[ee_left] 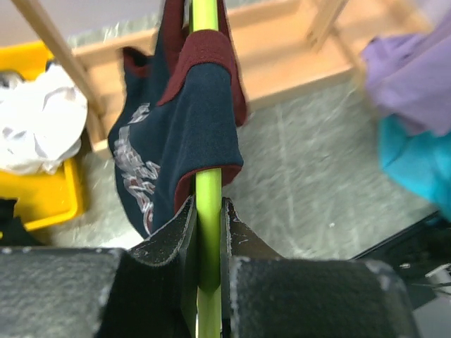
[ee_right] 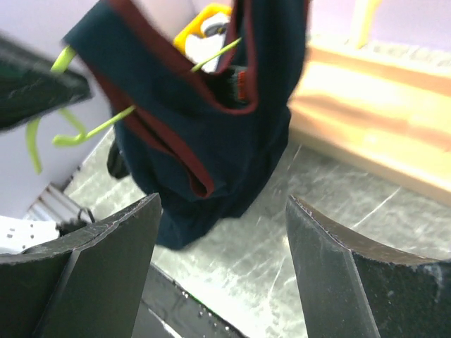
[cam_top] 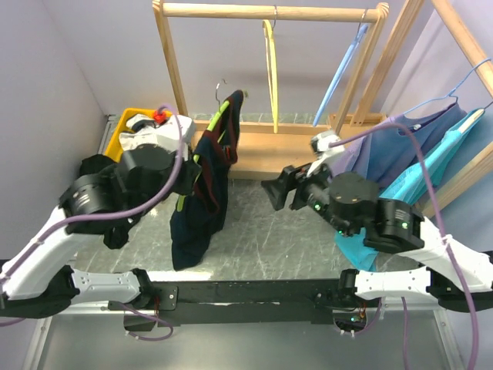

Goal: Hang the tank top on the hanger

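The dark navy tank top [cam_top: 206,189] with dark red trim hangs draped over the lime-green hanger [cam_top: 219,118], held up above the table. My left gripper [ee_left: 206,211] is shut on the hanger's green bar [ee_left: 206,186], just below the tank top [ee_left: 180,120]. The cloth sits bunched on one arm of the hanger. My right gripper [ee_right: 222,218] is open with nothing between its fingers. It hovers a short way right of the tank top [ee_right: 204,134], apart from it. The hanger's green wire [ee_right: 99,130] pokes out of the cloth there.
A wooden rack [cam_top: 269,11] stands behind, with a yellow hanger [cam_top: 271,69] and a light blue hanger [cam_top: 343,69] on its rail. A yellow bin [cam_top: 117,135] with a white garment sits back left. A black garment [cam_top: 96,166] lies left. Purple and teal clothes [cam_top: 416,154] hang right.
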`<act>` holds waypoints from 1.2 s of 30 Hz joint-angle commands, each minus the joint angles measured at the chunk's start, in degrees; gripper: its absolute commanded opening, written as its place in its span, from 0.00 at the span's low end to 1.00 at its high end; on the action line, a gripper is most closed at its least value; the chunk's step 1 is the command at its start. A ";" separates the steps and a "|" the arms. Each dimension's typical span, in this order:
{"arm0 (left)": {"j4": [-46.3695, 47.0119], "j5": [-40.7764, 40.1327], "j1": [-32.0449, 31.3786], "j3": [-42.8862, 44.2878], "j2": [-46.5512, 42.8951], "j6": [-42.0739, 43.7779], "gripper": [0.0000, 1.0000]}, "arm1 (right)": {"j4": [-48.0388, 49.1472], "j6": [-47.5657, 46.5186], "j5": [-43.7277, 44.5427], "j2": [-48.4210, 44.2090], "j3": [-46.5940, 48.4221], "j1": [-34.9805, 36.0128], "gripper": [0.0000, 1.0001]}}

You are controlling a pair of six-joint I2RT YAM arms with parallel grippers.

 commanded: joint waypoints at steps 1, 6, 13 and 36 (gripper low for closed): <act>10.31 7.25 10.08 -0.14 -0.14 2.02 0.01 | 3.52 3.40 -4.38 0.24 -4.09 -0.30 0.78; 14.63 12.63 15.31 0.72 1.62 4.48 0.01 | 7.48 6.30 -8.86 1.12 -10.15 -0.21 0.78; 14.02 18.07 22.51 14.26 10.31 6.24 0.01 | 10.55 7.36 -10.62 3.31 -13.68 -0.30 0.78; 16.04 42.51 43.26 31.94 24.30 2.56 0.01 | 10.64 7.97 -11.50 4.19 -12.45 -0.12 0.77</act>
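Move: The rail stretch meant for the green hanger, near the rack's left post, lies about 33 cm ahead of the left hand, level sideways and some 10 cm higher. The yellow hanger is 19 cm to its right and 33 ahead, middle roughly 5 lower; the yellow bin is 28 ahead, 18 left, 40 below. From the right hand, that rail stretch is about 36 cm ahead, 20 left, 10 up. The tank top on its green hanger, still pinched by one end in the left fingers, is carried forward to the rail, some 17 cm. The left hand dips slightly, then climbs to about 7 cm above its start, edging left late and rolling its left side down about 10 degrees. Empty and open, the right hand sinks 10 cm while going left, tips downward, then holds still. ##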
